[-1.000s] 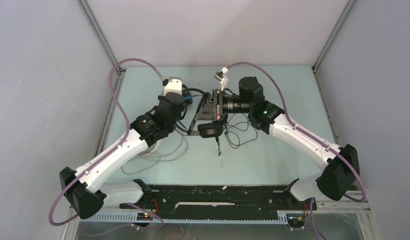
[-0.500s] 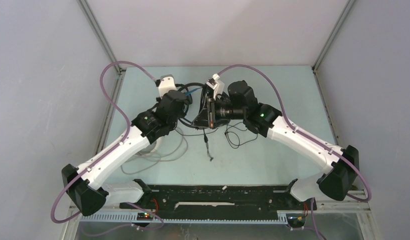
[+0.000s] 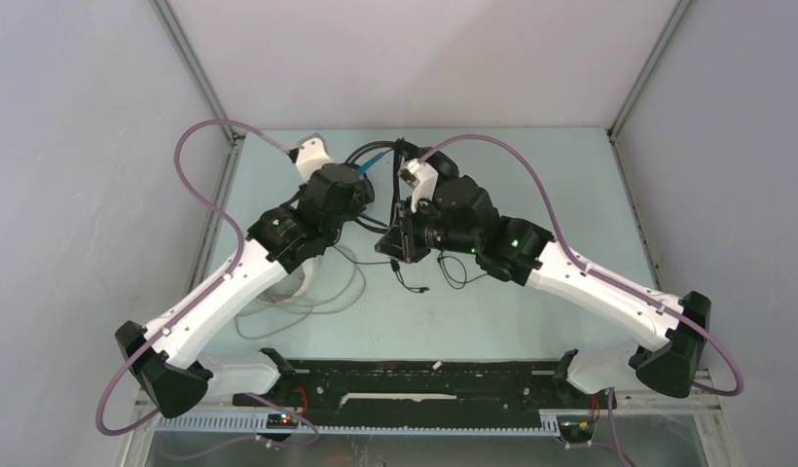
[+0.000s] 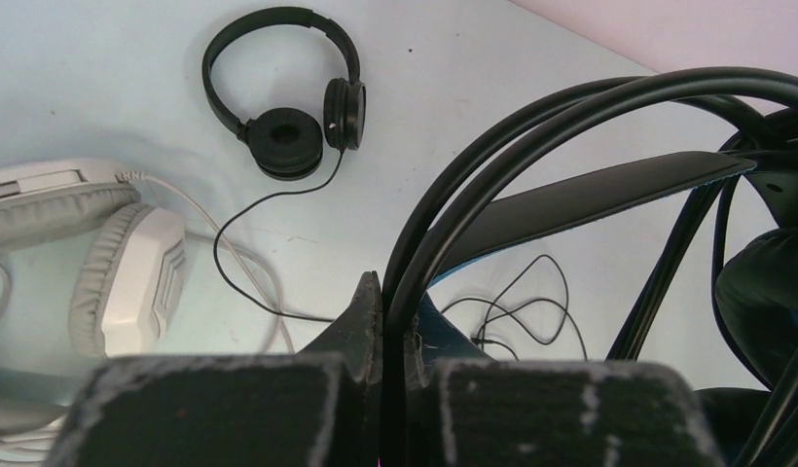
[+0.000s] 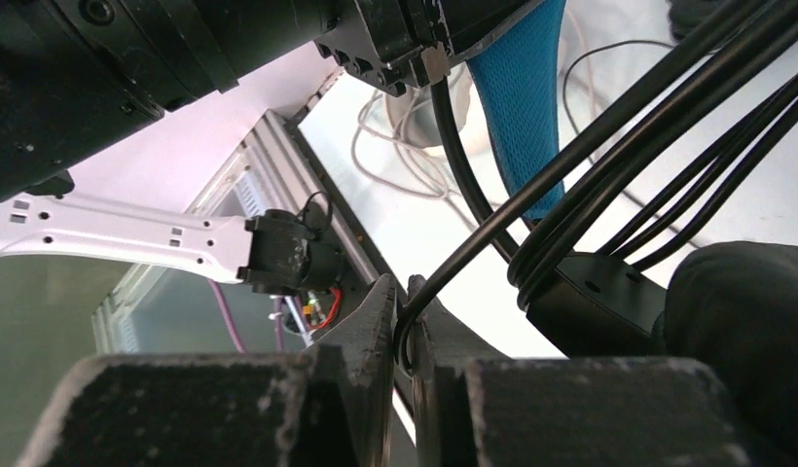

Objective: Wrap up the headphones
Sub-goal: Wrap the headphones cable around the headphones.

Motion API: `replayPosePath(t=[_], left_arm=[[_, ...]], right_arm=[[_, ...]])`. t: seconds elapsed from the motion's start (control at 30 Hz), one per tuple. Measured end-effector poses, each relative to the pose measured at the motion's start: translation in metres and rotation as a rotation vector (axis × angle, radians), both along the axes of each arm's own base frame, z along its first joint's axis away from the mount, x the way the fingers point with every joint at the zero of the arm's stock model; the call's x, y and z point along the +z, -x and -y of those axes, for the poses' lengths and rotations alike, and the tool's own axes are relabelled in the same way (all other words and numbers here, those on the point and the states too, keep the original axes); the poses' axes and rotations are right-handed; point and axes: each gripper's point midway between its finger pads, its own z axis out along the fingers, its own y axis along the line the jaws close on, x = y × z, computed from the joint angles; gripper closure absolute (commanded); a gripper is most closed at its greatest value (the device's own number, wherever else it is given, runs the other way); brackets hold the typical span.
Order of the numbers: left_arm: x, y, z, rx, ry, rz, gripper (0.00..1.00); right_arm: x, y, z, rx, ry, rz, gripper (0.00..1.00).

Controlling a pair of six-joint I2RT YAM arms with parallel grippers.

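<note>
The black headphones with the blue headband hang above the middle of the table between both grippers. My left gripper is shut on them, with black strands running up between its fingers beside the blue band. Shut on the headphones' black cable, my right gripper sits close below an earcup. Several cable turns lie along the frame. In the top view the left gripper and right gripper nearly touch. The cable's loose end hangs below the right gripper.
A small all-black headset lies flat on the table with its thin cable curling away. A white over-ear headset rests beside it, half under my left arm; its pale cable loops toward the near edge. Side walls stand close.
Both grippers have kept the headphones over the middle of the table. The right wrist has turned under them. The hanging cable tail has swung to the right.
</note>
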Motion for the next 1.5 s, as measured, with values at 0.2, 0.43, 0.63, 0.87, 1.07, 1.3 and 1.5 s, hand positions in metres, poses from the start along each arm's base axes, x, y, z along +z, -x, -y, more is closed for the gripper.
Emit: replayPosePath(t=[0.2, 0.43, 0.63, 0.87, 1.07, 1.3, 1.5], left_arm=[[0.004, 0.004, -0.001, 0.015, 0.042, -0.007, 1.0], [0.009, 0.009, 0.003, 0.022, 0.115, -0.017, 1.0], [0.03, 0.01, 0.007, 0.009, 0.166, 0.004, 1.0], [0.032, 0.015, 0.006, 0.006, 0.184, -0.007, 1.0], [0.031, 0.018, 0.008, -0.011, 0.191, -0.018, 1.0], [0.036, 0.023, 0.011, -0.035, 0.22, -0.02, 1.0], [0.042, 0.025, 0.011, -0.042, 0.243, -0.012, 1.0]], right_arm=[[0.011, 0.0, 0.007, -0.067, 0.024, 0.128, 0.88], [0.011, -0.005, 0.019, -0.147, 0.046, 0.207, 0.85], [-0.002, -0.009, 0.022, -0.18, 0.083, 0.234, 0.84], [0.001, -0.011, 0.02, -0.206, 0.068, 0.271, 0.82], [0.003, -0.004, 0.02, -0.198, 0.054, 0.308, 0.71], [0.013, 0.01, 0.036, -0.17, -0.017, 0.368, 0.57], [0.007, 0.027, 0.053, -0.109, -0.064, 0.431, 0.46]])
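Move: The right hand still pinches the cable close to the headphones. Its splitter hangs just below, about 2 cm back, 1 cm right and 3 cm lower. The cable turns already wound lie roughly 9 cm ahead, 1 cm right and slightly higher; the near earcup is some 6 cm ahead and 8 cm right, at similar height. From the left hand, which holds the headband, that splitter is about 12 cm back, 6 cm right and 4 cm down. The right fingers open about halfway and let go of the cable as the hand backs off to the right and towards its base, about 5 cm in all, most of it late, rolling some 25 degrees. The left hand keeps its grip on the headband, lifts the headphones about 4 cm while drawing them back a little, and rolls its left side down. ##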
